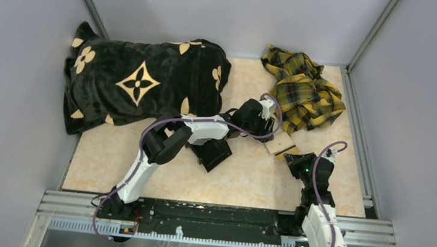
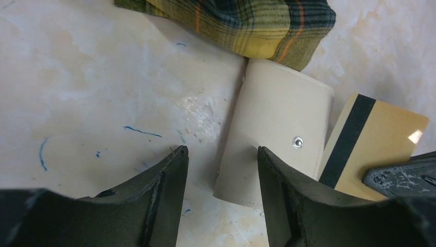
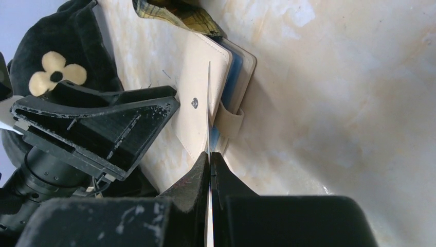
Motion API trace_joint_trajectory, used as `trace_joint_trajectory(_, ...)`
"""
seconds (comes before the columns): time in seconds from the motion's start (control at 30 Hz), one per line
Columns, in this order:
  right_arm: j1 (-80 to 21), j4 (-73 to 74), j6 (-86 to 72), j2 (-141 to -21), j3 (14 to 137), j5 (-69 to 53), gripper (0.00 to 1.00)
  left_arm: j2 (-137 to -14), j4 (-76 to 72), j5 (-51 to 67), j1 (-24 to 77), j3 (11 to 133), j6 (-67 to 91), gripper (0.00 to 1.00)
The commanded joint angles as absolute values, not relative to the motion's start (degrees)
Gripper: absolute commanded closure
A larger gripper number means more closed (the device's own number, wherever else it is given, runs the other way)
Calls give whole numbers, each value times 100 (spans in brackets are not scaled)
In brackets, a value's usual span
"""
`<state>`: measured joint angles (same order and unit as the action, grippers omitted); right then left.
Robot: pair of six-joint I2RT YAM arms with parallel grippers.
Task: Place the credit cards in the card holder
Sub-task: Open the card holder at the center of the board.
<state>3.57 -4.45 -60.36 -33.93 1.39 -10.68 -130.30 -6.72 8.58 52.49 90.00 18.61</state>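
Note:
The tan card holder point(image 2: 277, 118) lies on the table against the plaid cloth, its top flap lifted a little and a blue inside point(image 3: 234, 69) showing. My left gripper point(image 2: 221, 152) is open, and its fingers point(image 2: 167, 175) straddle the near left edge of that flap without pressing it. My right gripper point(image 3: 210, 154) is shut on a gold credit card point(image 2: 378, 136) with a black stripe. That card shows edge-on in the right wrist view, its far end at the holder's opening. From above, both grippers meet at the holder point(image 1: 279, 142).
A yellow plaid cloth point(image 1: 301, 86) lies just behind the holder. A black blanket with tan flowers point(image 1: 141, 83) covers the back left. A black rectangular tray point(image 1: 212, 153) sits under the left arm. Grey walls close in on three sides.

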Motion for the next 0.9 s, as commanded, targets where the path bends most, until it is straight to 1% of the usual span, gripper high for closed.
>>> trace_joint_trajectory(0.0, 463, -978, -6104, -3433, 59, -1086, 100, -13346, 321, 1158, 5383, 8534, 2031, 41)
trace_joint_trajectory(0.2, 494, -1433, -6169, -3523, -97, -1120, 100, -13267, 237, 1266, 5448, 8156, 2256, 44)
trace_joint_trajectory(0.4, 501, -1784, -6237, -3520, -175, -1177, 100, -12919, -94, 1163, 5493, 7567, 2444, 44)
trace_joint_trajectory(0.53, 501, -1865, -6261, -3537, -202, -1176, 100, -12875, -69, 1200, 5493, 7550, 2426, 44)
trace_joint_trajectory(0.67, 501, -1888, -6029, -3819, -85, -1326, 100, -12825, -133, 1322, 5498, 7432, 2547, 44)
trace_joint_trajectory(0.87, 497, -1769, -5357, -4520, 341, -1835, 100, -12516, -683, 1465, 5526, 6791, 2971, 44)
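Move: The card holder lies just beside and below the open left fingers, its middle about 3 cm to their right, 2 cm back and 2 cm down. The gold card in the right grip stands some 6 cm right and 6 cm back of the left hand; the plaid cloth's middle is roughly 18 cm ahead and 10 cm right, the black tray 20 cm left and 7 cm back. From the right hand the holder is about 5 cm ahead, 2 cm left and 2 cm lower. The left hand, low and half open, sweeps back about 5 cm and slightly left, over the holder's left end, tipping its fingers a little steeper and barely narrowing them; they end astride that end, the forward finger coming against its forward edge. The right hand keeps the gold card pinched upright at the cover's free edge, lifts it about 2 cm with a slight forward move and upward tilt, then lowers it almost all the way again. ##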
